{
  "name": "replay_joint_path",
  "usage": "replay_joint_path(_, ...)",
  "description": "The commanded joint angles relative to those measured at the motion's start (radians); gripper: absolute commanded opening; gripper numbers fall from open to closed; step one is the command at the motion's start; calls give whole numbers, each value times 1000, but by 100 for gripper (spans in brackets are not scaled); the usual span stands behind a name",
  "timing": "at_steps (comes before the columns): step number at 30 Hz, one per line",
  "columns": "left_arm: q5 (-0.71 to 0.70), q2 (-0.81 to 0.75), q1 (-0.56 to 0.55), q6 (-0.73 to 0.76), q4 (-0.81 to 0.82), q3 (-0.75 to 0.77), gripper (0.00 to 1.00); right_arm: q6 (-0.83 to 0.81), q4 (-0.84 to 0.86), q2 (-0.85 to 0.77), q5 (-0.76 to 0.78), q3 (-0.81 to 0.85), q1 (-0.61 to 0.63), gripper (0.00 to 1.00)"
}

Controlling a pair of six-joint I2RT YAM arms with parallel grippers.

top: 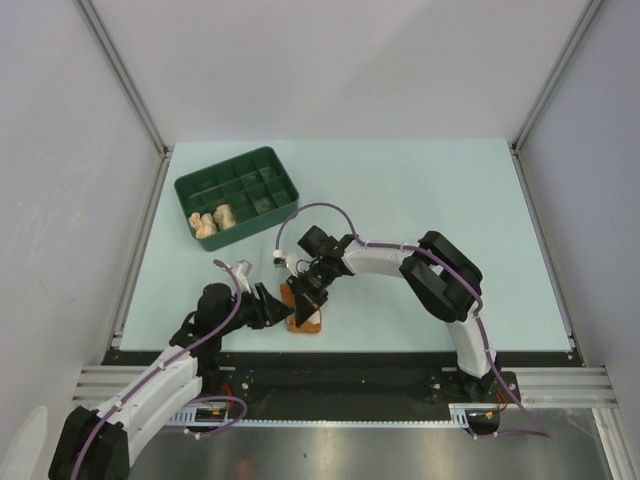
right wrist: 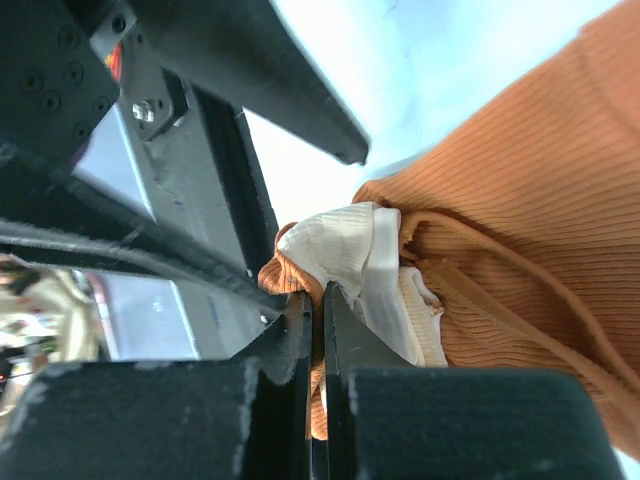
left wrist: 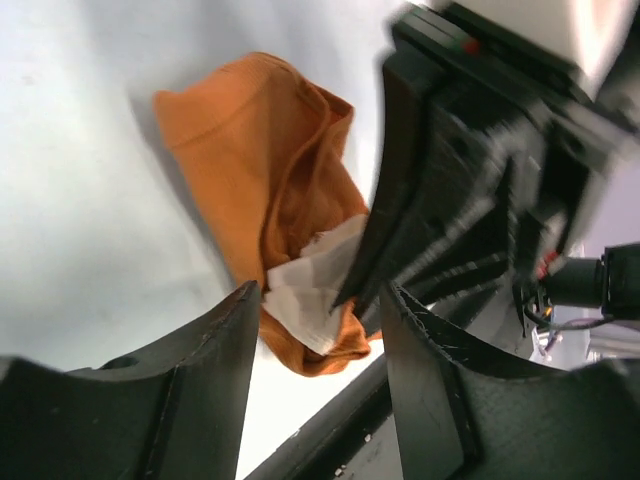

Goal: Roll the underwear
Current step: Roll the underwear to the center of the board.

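The rust-orange underwear [top: 307, 320] lies partly rolled near the table's front edge, its cream edging [left wrist: 312, 290] turned outward. My right gripper [top: 301, 298] reaches down onto it from the right and is shut on a fold of the cloth [right wrist: 300, 268] at the cream edge. From the left, my left gripper [left wrist: 320, 335] stands open with its two fingers either side of the garment's near end, not clamping it. Two pale rolled underwear, a peach one [top: 203, 226] and a cream one [top: 224, 215], sit in the green tray.
The dark green compartment tray [top: 262, 166] stands at the back left of the pale table. The table's black front rail [left wrist: 330, 420] runs just below the orange garment. The two grippers are very close together over the cloth.
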Motion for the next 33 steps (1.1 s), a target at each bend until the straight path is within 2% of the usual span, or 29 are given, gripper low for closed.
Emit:
replay_joint_path(1, 51, 6, -39, 13, 68, -117, 56, 57, 67, 62, -51, 46, -41, 0)
replay_joint_path(7, 72, 66, -91, -10, 186, -149, 53, 85, 64, 113, -63, 89, -69, 0)
replay_joint_path(17, 3, 66, -115, -29, 123, -141, 46, 109, 78, 156, -86, 130, -107, 0)
replay_joint_path(19, -8, 55, -119, -38, 114, -148, 35, 117, 83, 159, -89, 129, -115, 0)
replay_joint_path(21, -14, 55, -122, -41, 113, -149, 31, 125, 93, 162, -100, 130, -124, 0)
replay_joint_path(23, -15, 77, -123, -41, 123, -149, 22, 125, 98, 164, -103, 127, -126, 0)
replay_joint_path(26, -18, 130, -123, -41, 154, -146, 20, 123, 101, 167, -108, 127, -129, 0)
replay_joint_path(29, 0, 199, -126, -39, 206, -146, 23, 128, 106, 173, -105, 129, -129, 0)
replay_joint_path(30, 3, 213, -128, -39, 215, -146, 19, 132, 109, 175, -103, 126, -130, 0)
replay_joint_path(32, -3, 236, -128, -36, 222, -138, 1, 148, 123, 178, -101, 124, -135, 0)
replay_joint_path(33, -12, 242, -128, -41, 211, -135, 1, 151, 126, 179, -103, 125, -139, 0)
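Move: The bundled underwear is already pinched by the right fingers at its near, white-lined end; its middle lies about 2 cm ahead of the right hand and a centimetre below. From the left hand, the underwear's middle is some 2 cm ahead, 3 cm to the right and 2 cm lower. The green box is roughly 33 cm ahead and 16 cm left of the left hand, with the rolled garments in its near corner about 27 cm ahead and 21 cm left, both near hand height. The right hand keeps its pinch on the near end of the underwear and works the roll forward about 2.5 cm, tipping some 15 degrees so that its fingers swing back under towards the base. The left hand slides about 2 cm right, backing off a centimetre before easing forward again and sinking a little, and closes its half-open fingers on the same white-and-orange end, right beside the right fingertips. ##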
